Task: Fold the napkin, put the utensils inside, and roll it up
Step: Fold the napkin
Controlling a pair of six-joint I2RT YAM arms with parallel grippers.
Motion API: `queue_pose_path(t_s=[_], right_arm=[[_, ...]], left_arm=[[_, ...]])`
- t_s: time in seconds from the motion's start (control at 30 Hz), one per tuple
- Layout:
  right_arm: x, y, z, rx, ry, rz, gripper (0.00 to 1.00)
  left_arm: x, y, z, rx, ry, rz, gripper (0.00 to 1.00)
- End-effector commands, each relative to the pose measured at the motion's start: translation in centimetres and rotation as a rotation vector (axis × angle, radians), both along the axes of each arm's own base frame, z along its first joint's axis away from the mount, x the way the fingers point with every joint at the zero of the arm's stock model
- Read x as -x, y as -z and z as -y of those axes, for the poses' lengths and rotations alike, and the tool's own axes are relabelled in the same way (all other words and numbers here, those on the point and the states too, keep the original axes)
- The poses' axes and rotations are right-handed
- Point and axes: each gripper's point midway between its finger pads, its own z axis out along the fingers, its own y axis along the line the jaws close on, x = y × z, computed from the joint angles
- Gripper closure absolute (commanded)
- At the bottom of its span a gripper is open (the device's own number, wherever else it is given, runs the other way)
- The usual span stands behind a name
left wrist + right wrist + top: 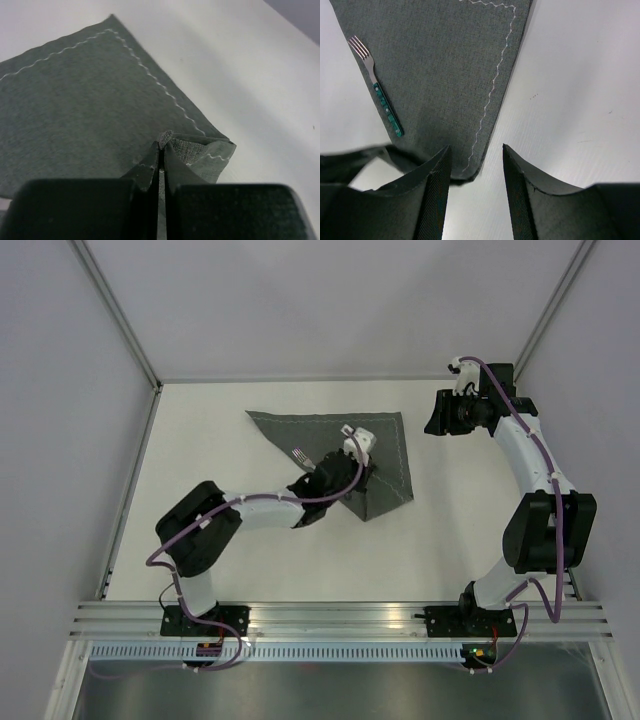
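Observation:
The dark grey napkin lies folded on the table with its pale stitched hem along the right edge. My left gripper holds up its lower right part. The left wrist view shows that gripper shut on a bunched-up fold of the napkin. The small fork lies at the cloth's left edge, tines pointing up-left. In the right wrist view the fork, with its teal handle, lies on the napkin. My right gripper hovers open to the right of the cloth. Nothing is between its jaws, and a napkin corner sits just under its left finger.
The white table is bounded by grey walls and a metal frame on the left, back and right. The arm bases sit on a rail at the near edge.

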Motion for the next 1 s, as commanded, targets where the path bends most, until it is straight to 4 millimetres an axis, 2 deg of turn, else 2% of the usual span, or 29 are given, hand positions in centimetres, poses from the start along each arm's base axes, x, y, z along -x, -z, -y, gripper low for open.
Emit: queue_pose_path(t_s=[0.0, 0.07, 0.1, 0.17, 0.2, 0.4, 0.57, 0.7, 0.97], right_arm=[[0.1, -1.3, -0.5, -0.020, -0.014, 0.037, 0.49], [0.1, -1.2, -0.5, -0.023, -0.015, 0.033, 0.49], [0.1, -1.2, -0.5, -0.025, -0.017, 0.032, 0.49], [0.2, -1.1, -0.6, -0.027, -0.018, 0.027, 0.49], [0.2, -1.1, -0.6, -0.028, -0.019, 0.026, 0.49], [0.3, -1.0, -0.7, -0.028, -0.026, 0.023, 0.49], [0.3, -0.8, -0.7, -0.031, -0.028, 0.015, 0.49], [0.3, -0.7, -0.8, -0.029, -0.034, 0.015, 0.50], [0.3, -0.4, -0.8, -0.028, -0.034, 0.007, 0.50]], left_arm=[[-1.4, -0.5, -2.7, 0.200, -0.103, -0.246, 0.98], [-3.0, -0.4, -4.7, 0.229, -0.164, -0.285, 0.98], [-4.5, 0.3, -6.8, 0.238, -0.216, -0.319, 0.98], [-5.8, 0.8, -8.6, 0.285, -0.263, -0.374, 0.98], [-6.9, 1.1, -10.2, 0.308, -0.296, -0.400, 0.98], [-9.3, 2.6, -14.5, 0.328, -0.384, -0.456, 0.98], [-10.8, 3.3, -16.6, 0.329, -0.427, -0.489, 0.98], [-11.2, 4.4, -17.3, 0.317, -0.443, -0.526, 0.98], [-12.3, 5.2, -18.3, 0.325, -0.452, -0.554, 0.98]])
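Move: The napkin's near-right corner is already pinched in the left fingers; the far-left corner it is heading towards lies about 35 cm to their left, 23 cm ahead and 12 cm lower. On the way the fork's middle lies roughly 13 cm left, 4 cm ahead; the napkin's far-right corner is 23 cm ahead, 10 cm right. From the idle right hand the far-left corner is some 47 cm left, 14 cm ahead and 17 cm down. The napkin's held corner is drawn leftwards about 19 cm and forward some 11 cm towards the napkin's far-left corner, over the fork, the left fingers staying shut on it. The left hand goes fast at first, then slows and sinks about 6 cm in all, tipping its fingers down some 30 degrees while swinging about 25 degrees counter-clockwise. ##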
